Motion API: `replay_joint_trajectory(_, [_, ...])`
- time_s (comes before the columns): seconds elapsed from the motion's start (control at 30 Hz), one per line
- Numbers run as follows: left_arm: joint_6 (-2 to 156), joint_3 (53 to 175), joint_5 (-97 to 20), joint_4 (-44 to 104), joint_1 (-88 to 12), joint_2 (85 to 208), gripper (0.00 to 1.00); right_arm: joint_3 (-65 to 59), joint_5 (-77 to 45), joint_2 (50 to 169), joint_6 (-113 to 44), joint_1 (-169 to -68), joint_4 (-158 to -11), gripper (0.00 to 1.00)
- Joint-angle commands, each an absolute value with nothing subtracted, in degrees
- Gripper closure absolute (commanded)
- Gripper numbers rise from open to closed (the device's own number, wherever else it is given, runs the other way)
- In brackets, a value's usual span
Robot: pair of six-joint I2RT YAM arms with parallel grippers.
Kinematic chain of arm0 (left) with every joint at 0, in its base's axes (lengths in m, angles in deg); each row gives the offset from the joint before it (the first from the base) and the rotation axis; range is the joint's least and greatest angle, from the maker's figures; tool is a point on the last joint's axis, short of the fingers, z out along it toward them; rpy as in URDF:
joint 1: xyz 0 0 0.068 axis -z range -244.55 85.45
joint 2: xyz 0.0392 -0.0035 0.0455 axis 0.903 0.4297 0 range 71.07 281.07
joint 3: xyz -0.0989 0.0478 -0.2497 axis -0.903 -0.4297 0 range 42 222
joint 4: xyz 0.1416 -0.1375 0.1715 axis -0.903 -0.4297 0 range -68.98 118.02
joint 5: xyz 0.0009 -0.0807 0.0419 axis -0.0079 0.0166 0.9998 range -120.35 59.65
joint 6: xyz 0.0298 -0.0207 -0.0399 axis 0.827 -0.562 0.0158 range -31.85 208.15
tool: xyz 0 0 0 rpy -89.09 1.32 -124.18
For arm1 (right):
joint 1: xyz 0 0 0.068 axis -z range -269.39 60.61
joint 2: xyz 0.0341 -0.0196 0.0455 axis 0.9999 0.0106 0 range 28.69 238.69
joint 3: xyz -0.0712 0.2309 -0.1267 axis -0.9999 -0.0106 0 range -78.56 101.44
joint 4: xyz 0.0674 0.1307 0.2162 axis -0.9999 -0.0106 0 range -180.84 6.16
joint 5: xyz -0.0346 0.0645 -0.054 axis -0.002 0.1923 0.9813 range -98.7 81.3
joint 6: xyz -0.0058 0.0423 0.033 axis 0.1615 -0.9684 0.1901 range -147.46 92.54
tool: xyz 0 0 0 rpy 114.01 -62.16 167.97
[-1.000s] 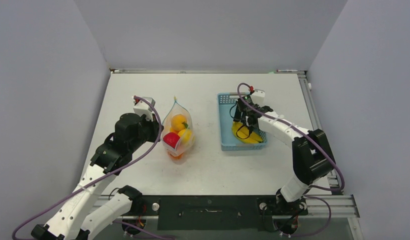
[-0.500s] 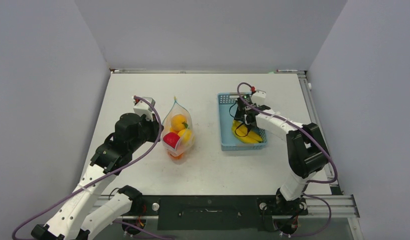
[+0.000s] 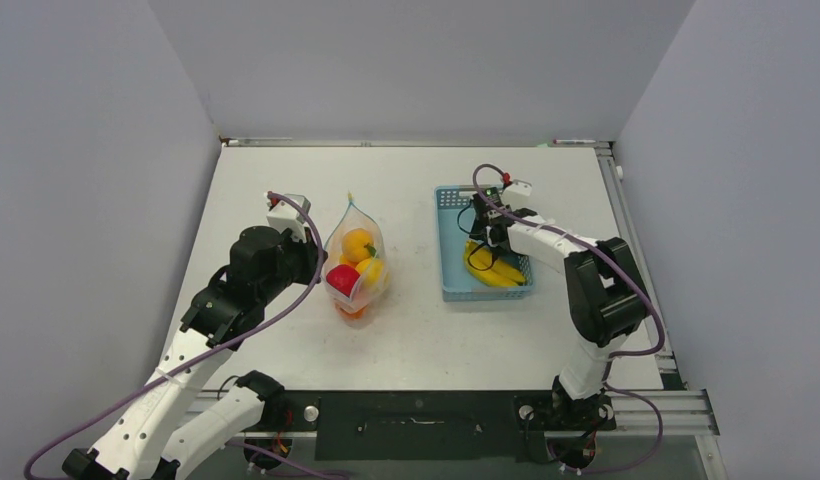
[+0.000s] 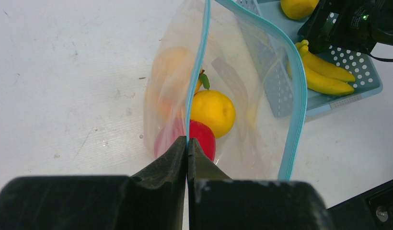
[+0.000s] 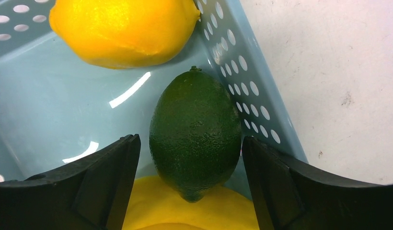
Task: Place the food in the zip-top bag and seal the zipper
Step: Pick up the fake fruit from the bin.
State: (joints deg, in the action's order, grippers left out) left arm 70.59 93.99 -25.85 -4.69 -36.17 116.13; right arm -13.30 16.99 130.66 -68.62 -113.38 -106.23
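Observation:
The clear zip-top bag (image 3: 357,262) stands open on the table, with a red, an orange and a yellow fruit (image 4: 213,111) inside. My left gripper (image 4: 187,140) is shut on the bag's light-blue zipper (image 4: 197,72) at its near rim and holds the mouth up. My right gripper (image 5: 190,160) is down in the blue basket (image 3: 449,291), open, with one finger on each side of a dark green fruit (image 5: 194,132) and a gap on both sides. The green fruit rests against the basket's perforated wall (image 5: 242,81). A lemon (image 5: 122,28) lies beyond it and yellow bananas (image 5: 185,215) lie under its tip.
The basket sits right of the bag, with bananas (image 3: 498,272) in its near half. The far rim of the bag mouth (image 4: 300,96) faces the basket. Grey walls close in the table on three sides, and a metal rail (image 3: 626,230) runs along its right edge.
My right gripper has shifted a little deeper into the basket and its jaws have narrowed slightly around the green fruit. The left gripper and the bag have not moved.

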Motion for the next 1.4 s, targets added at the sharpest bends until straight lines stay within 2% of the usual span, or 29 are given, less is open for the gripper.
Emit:
replay_joint_trajectory(0.0, [70.5, 94.3, -25.9, -1.5, -36.5, 116.2, 1.0, -12.1, 19.1, 130.6, -69.4, -112.8, -104.4, 0.23])
replay_joint_trajectory(0.4, [70.5, 94.3, -26.0, -1.5, -36.5, 116.5, 1.0, -12.5, 15.9, 127.2, -67.8, -112.7, -102.9, 0.55])
replay_joint_trajectory(0.53, [70.5, 94.3, -26.0, -1.6, -36.5, 116.4, 1.0, -13.1, 14.7, 124.0, -67.4, -112.8, -102.1, 0.6])
replay_joint_trajectory(0.83, [70.5, 94.3, -26.2, -1.6, -36.5, 116.2, 1.0, -12.8, 6.4, 115.1, -63.7, -114.4, -100.1, 0.64])
replay_joint_trajectory(1.17, [70.6, 94.2, -26.0, -1.5, -36.5, 116.0, 1.0, -8.0, 4.0, 108.3, -58.9, -123.0, -99.6, 0.64])
replay_joint_trajectory(1.37, [70.5, 94.3, -26.0, -1.6, -36.5, 115.8, 1.0, -6.7, -4.1, 104.9, -57.1, -125.5, -96.6, 0.64])
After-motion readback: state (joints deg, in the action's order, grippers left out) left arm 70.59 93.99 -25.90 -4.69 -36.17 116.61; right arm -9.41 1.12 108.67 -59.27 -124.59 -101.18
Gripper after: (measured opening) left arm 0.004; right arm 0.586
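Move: The green fruit already sits between the right hand's open fingers, within about a centimetre of the hand point. The lemon lies some 9 cm ahead and 1 cm left, about level. The bananas are about 8 cm back and 1 cm left, 1 cm lower. The zip-top bag stands roughly 28 cm left, 9 cm back and 5 cm higher. From the left hand, the green fruit is about 14 cm ahead, 34 cm right and 20 cm below. The green fruit is pinched from both sides as the right hand closes, nearly in place. The hand then lifts it about 19 cm out of the bin, swinging left more and more towards the bag and drawing back slightly late on, while the fingers tip up some 20 degrees and turn counter-clockwise about 30. The left hand stays still, keeping its pinch on the bag's rim. ##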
